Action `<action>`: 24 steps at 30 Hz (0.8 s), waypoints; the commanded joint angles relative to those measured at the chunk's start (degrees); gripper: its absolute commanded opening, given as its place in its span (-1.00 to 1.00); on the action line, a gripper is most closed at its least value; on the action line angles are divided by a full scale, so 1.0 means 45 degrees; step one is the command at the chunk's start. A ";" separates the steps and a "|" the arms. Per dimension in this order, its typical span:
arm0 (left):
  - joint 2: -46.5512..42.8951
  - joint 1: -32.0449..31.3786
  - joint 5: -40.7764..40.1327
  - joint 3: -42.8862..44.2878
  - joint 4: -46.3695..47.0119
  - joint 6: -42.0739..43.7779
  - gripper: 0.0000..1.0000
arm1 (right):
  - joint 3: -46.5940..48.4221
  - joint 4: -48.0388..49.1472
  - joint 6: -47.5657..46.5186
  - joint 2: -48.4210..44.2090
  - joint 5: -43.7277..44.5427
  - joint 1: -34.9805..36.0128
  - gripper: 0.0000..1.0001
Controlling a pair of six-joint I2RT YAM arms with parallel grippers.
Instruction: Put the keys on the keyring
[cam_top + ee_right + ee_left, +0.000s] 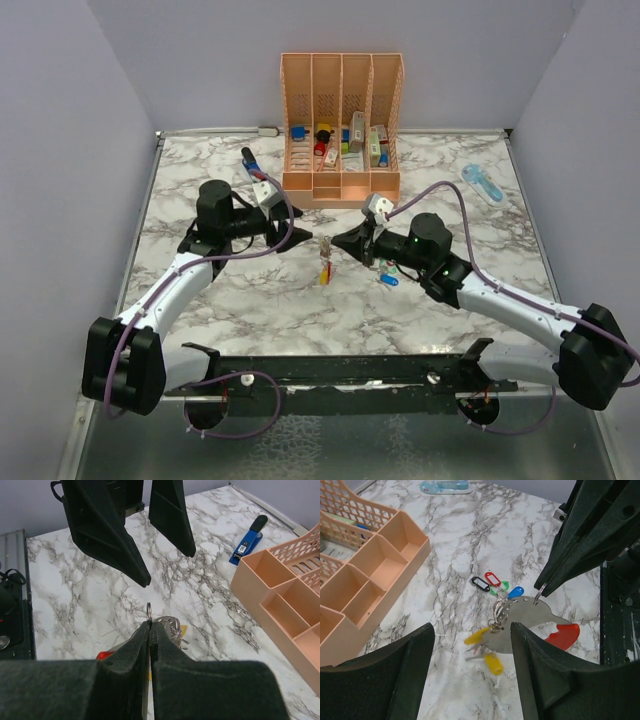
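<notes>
The keyring (530,617) is a grey plate with a red end, hanging above the marble. My right gripper (149,624) is shut on the thin metal ring (149,611) at its top. Two yellow-tagged keys (493,662) dangle from it on small rings. In the top view the keyring (325,250) hangs between both arms. My left gripper (470,627) stands open just in front of the hanging bunch, touching nothing. Loose keys with black (481,583), red (493,578), green (502,586) and blue (516,591) tags lie on the table beyond.
An orange desk organizer (342,125) with small items stands at the back centre. A blue stapler lies to its left. A pale blue gadget (482,184) lies at the back right. Grey walls close in three sides.
</notes>
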 commanded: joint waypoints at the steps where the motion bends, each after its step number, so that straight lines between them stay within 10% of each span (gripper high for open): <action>1: -0.0214 -0.0236 0.0747 0.0169 0.0997 -0.0031 0.30 | -0.0017 0.0282 0.0316 -0.0462 -0.0547 -0.0045 -0.98; 24: -0.0098 -0.1465 0.2631 0.0417 0.1693 -0.0309 0.32 | -0.0083 -0.0166 0.0319 -0.0550 -0.0569 0.0256 -0.98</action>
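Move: The keyring is pinched in the right fingertips, its top about 1 cm left of that hand's point and level with it. From the left hand, that top is some 5 cm right, 4 cm back and level. The hanging yellow tags are about 1 cm back, 4 cm right and 5 cm below the left hand; the red grip is roughly 6 cm back, right and below. The loose keys lie 6 cm forward, 10 cm right and 20 cm below the right hand. Still pinching the keyring, the right hand eases about 1.5 cm back. The open left hand comes in towards the keyring's pinched top, back and to the right by some 5 cm in all while rising a little, turning clockwise about 15 degrees; its fingers stay open, with no touch visible. ##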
